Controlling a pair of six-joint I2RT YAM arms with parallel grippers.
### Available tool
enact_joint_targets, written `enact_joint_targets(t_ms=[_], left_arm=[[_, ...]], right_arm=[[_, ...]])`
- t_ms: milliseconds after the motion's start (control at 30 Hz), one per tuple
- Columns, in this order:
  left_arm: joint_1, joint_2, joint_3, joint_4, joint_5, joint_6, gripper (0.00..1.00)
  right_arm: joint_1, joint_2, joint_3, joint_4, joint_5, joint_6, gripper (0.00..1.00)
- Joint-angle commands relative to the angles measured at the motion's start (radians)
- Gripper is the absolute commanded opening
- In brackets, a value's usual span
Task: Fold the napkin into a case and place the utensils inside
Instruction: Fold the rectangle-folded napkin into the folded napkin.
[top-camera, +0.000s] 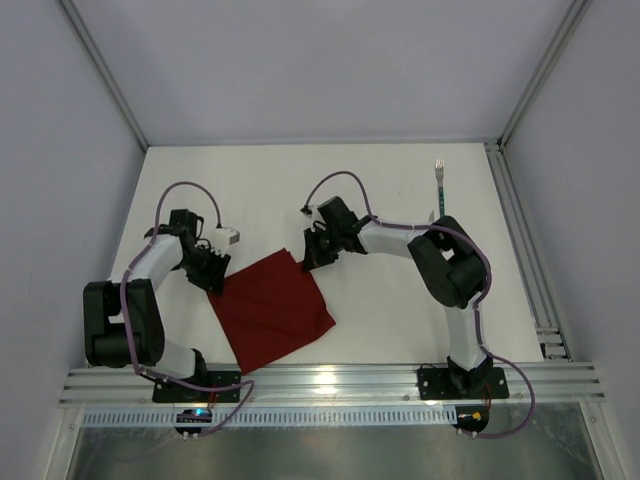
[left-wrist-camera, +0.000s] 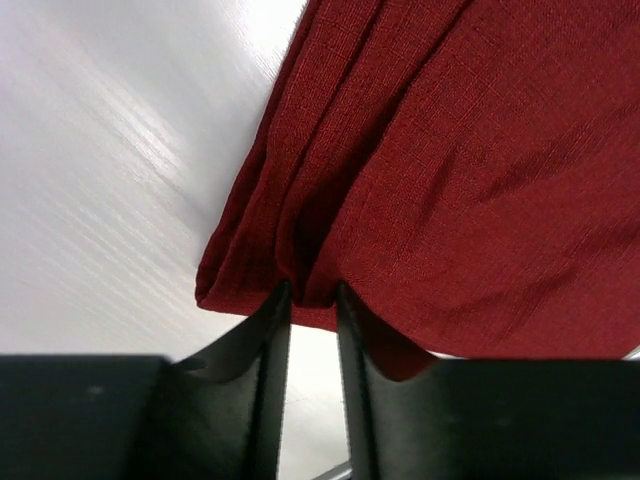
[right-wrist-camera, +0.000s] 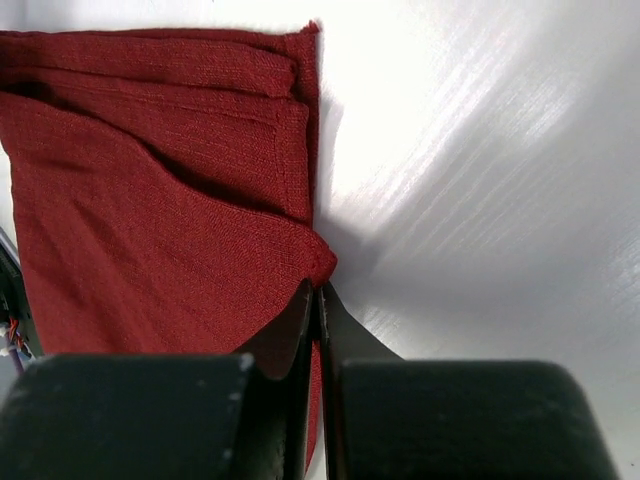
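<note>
The dark red napkin (top-camera: 272, 310) lies flat on the white table, turned like a diamond. My left gripper (top-camera: 214, 274) is at its left corner. In the left wrist view the cloth (left-wrist-camera: 440, 170) bunches into pleats that run into the gap of the left gripper (left-wrist-camera: 311, 292), pinched between the tips. My right gripper (top-camera: 308, 258) is at the napkin's far corner. There its jaws (right-wrist-camera: 316, 290) are pressed together on the raised hem of the napkin (right-wrist-camera: 150, 200). One of the utensils, a fork (top-camera: 438, 182), lies far right, beyond the right arm.
An aluminium rail (top-camera: 525, 250) runs along the table's right side, and another rail (top-camera: 330, 380) crosses the near edge by the arm bases. Grey enclosure walls stand at the left, back and right. The right arm's elbow (top-camera: 450, 262) hangs over the table right of the napkin.
</note>
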Motion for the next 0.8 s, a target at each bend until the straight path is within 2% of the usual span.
enact_joint_targets(t_ms=[0, 67, 133, 300, 400, 633, 767], left_arm=[[-0.002, -0.019, -0.002, 0.015, -0.002, 0.011, 0.24], [-0.002, -0.034, 0.007, 0.016, -0.022, -0.001, 0.1], [-0.002, -0.068, 0.012, 0.021, -0.028, -0.01, 0.08], [0.0, -0.137, 0.007, 0.033, -0.075, -0.014, 0.06], [0.001, -0.146, 0.003, 0.044, -0.109, -0.018, 0.07], [0.033, -0.097, -0.008, 0.116, -0.144, -0.038, 0.08], [0.04, -0.048, -0.016, 0.133, -0.163, -0.044, 0.08]], right_arm=[[0.002, -0.039, 0.025, 0.06, 0.011, -0.004, 0.04], [0.002, -0.079, 0.009, 0.08, 0.023, -0.009, 0.04], [0.007, -0.105, -0.004, 0.109, 0.026, -0.018, 0.04], [0.033, -0.141, 0.005, 0.178, -0.03, -0.023, 0.04], [0.031, -0.102, 0.047, 0.221, -0.049, 0.025, 0.04], [0.01, 0.095, 0.217, 0.134, -0.035, 0.088, 0.04], [0.005, 0.128, 0.22, 0.092, -0.005, 0.096, 0.04]])
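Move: The right hand already pinches the upper layer of the napkin; the far corner of the layers beneath lies about 5 cm ahead and 5 cm to its left, the near-right corner roughly 12 cm back and 7 cm right. The left hand has its half-open fingers at the upper layer's left end; the bottom layers' left corner is some 2 cm ahead and 2 cm left, the bottom corner about 19 cm back and 7 cm right, all a centimetre or two lower. The left fingers close and pinch the upper layer while the right keeps its pinch, then both lift it and carry it left and forward towards the corners beneath. The right hand rises about 7 cm, swings some 6 cm left and 5 cm forward and sinks again by 3 cm, tilting about 10 degrees; the left rises under 3 cm, shifts about 4 cm and starts down. ##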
